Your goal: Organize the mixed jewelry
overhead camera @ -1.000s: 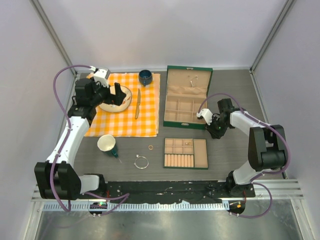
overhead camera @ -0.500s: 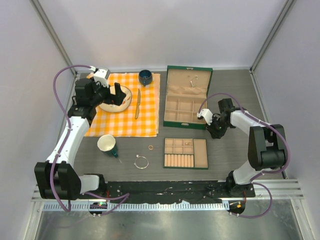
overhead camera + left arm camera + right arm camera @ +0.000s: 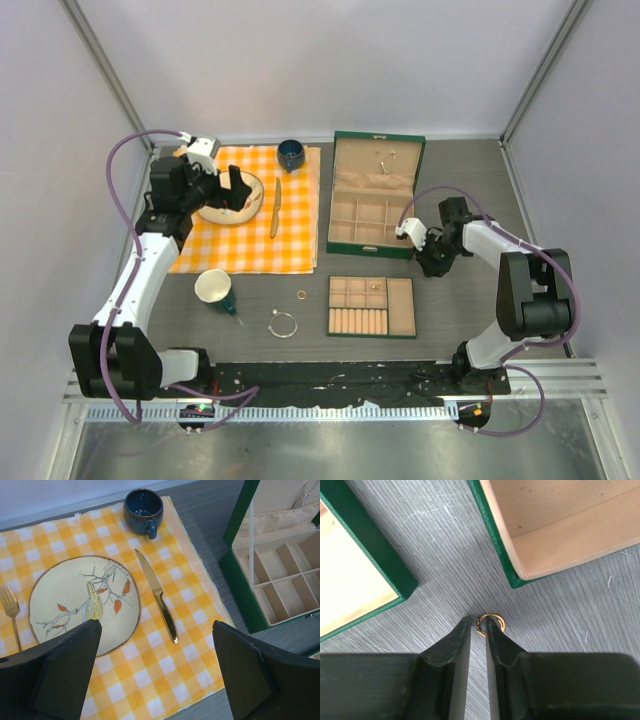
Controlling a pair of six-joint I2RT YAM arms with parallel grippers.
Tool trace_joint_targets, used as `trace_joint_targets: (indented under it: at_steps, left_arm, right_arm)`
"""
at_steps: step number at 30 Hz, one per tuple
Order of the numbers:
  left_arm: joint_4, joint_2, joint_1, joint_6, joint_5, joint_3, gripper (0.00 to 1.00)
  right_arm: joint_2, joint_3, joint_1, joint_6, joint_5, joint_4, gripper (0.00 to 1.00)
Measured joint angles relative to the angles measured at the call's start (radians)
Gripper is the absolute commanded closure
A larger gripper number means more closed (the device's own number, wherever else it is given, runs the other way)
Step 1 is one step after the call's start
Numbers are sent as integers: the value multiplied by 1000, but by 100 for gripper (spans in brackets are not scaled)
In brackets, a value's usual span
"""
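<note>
In the right wrist view a small gold ring lies flat on the grey table between the green box and the green tray. My right gripper stands over it with a narrow gap. The ring's left rim sits in that gap, and one fingertip covers the ring's middle. Another gold ring and a silver wire bangle lie on the table left of the tray. A tiny piece rests in a tray compartment. My left gripper hangs wide open and holds nothing.
A checked cloth carries a painted plate, a gold knife, a fork and a blue mug. The open green box stands right of it. A paper cup lies near the front left.
My right gripper's jaws have narrowed around the ring's rim and the wrist has shifted slightly away from the box. The left arm has not moved.
</note>
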Motion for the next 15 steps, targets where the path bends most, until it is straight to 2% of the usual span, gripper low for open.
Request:
trace_joint_targets:
  at_steps: [7,15]
  left_arm:
    - [0,0,0,0,-3,0,0]
    - [0,0,0,0,-3,0,0]
  right_arm:
    - [-1,-1,-8,-6,-11,-14,98]
    - [-20,6,-12,-23,-7,-34,99]
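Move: The small gold ring is right at the right hand's fingertips, lying on the table between the partly open pads. From there the tray compartment holding the earlier pieces is about 13 cm left and 3 cm back, at table height; the open jewelry case's compartments are some 15 cm left and 12 cm ahead. From the idle left hand, the ring lies roughly 42 cm right, 14 cm back and 24 cm below. The right hand stays low over the table with its fingers pointing down and closes them from about a quarter open to almost shut, pinching one side of the gold ring between the tips while drawing back barely half a centimetre. Once shut, it starts straight up by about half a centimetre, keeping its pinch on the ring beside the near right corner of the jewelry case, with hardly any turn of the wrist. ##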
